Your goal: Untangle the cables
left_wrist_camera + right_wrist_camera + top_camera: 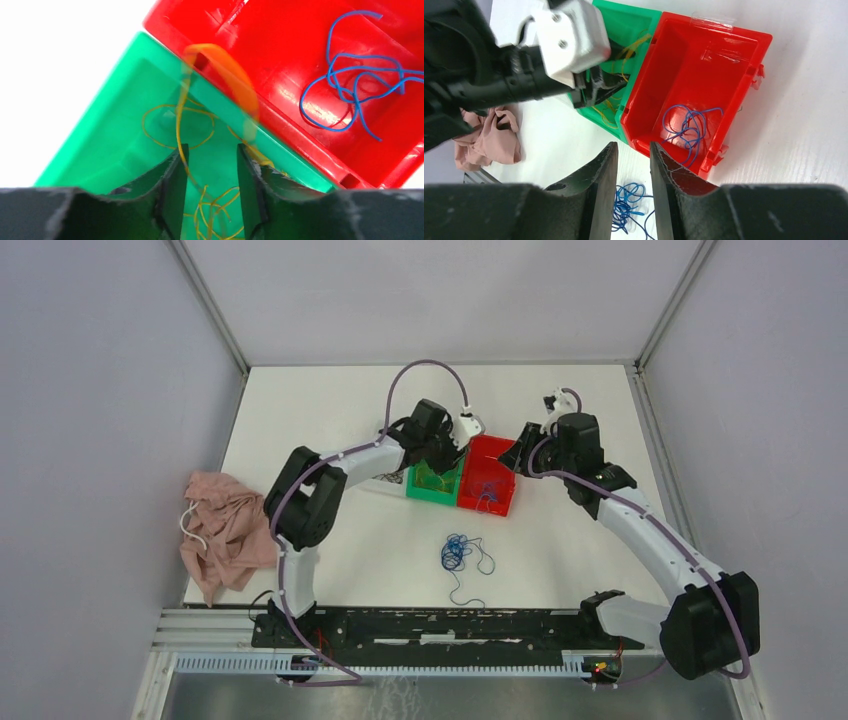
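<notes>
My left gripper (pixel 441 454) (pixel 211 148) hangs open over the green bin (pixel 430 487) (pixel 112 117). Thin yellow-orange cables (pixel 216 209) (pixel 610 107) lie in that bin. One yellow strand (pixel 179 112) runs down past the left finger's inner edge, and a blurred orange loop (pixel 235 80) arches over the rim. The red bin (pixel 490 483) (pixel 270 55) (pixel 709 60) beside it holds blue cables (pixel 350 82) (pixel 689 127). My right gripper (pixel 520 454) (pixel 633 146) is open and empty above the red bin's right side. A blue cable tangle (pixel 458 552) (pixel 628 201) lies on the table below.
A crumpled pink cloth (pixel 225 525) (pixel 489 137) lies at the table's left edge. A white bin pokes out beside the green bin. Grey enclosure walls stand around the white table (pixel 590 550).
</notes>
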Action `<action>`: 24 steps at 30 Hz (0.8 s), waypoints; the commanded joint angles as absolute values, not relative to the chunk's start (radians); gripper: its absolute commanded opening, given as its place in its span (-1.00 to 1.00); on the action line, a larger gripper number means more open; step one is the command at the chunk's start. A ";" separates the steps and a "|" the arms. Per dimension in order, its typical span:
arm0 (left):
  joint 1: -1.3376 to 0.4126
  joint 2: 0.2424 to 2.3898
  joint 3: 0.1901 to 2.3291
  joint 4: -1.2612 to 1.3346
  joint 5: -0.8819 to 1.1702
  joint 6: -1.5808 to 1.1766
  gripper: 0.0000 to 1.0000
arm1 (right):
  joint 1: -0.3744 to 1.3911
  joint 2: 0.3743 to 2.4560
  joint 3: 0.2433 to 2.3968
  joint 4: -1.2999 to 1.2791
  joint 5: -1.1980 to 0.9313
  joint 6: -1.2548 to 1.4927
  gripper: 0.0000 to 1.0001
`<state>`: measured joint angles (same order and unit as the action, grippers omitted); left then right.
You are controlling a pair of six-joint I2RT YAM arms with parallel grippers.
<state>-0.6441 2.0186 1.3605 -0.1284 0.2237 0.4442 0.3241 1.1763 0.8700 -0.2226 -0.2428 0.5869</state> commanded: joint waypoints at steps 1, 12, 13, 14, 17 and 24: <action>-0.631 1.932 1.512 -0.290 0.383 0.406 0.02 | 0.318 1.178 0.860 -0.136 -0.254 0.594 -0.27; -0.612 1.887 1.605 -0.446 0.360 0.505 0.34 | 0.324 1.195 0.839 -0.107 -0.265 0.596 -0.28; -0.611 1.885 1.602 -0.446 0.357 0.504 0.34 | 0.327 1.199 0.840 -0.104 -0.267 0.597 -0.28; -0.611 1.884 1.600 -0.445 0.353 0.505 0.34 | 0.331 1.202 0.841 -0.101 -0.266 0.598 -0.28; -0.611 1.886 1.595 -0.444 0.331 0.512 0.36 | 0.350 1.222 0.852 -0.090 -0.271 0.601 -0.29; -0.597 1.885 1.594 -0.488 0.335 0.573 0.99 | 0.401 1.291 0.885 -0.057 -0.281 0.619 -0.29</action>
<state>-0.6147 1.9274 1.5703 -0.4553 0.3153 0.5117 0.3836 1.2617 0.8410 -0.1299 -0.2619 0.6003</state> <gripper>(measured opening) 0.985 0.355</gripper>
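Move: The yellow cable the left gripper is letting go of lies mostly in the green bin, about 3 cm to its left, 1 cm back and 3 cm lower; the red bin's middle is some 8 cm right and 1 cm back, a little lower. For the right gripper, the blue tangle on the table lies roughly 12 cm back, 10 cm left and 18 cm down; the red bin's middle is about 5 cm ahead, 2 cm left and 16 cm down. Lift the left gripper almost straight up out of the green bin, about 9 cm, opening the fingers from under half to fully wide so the yellow cable is let go, then ease off and hang above the bin. Late on, start the empty right gripper left and down, about 3 cm left, above the red bin, fingers unchanged. ##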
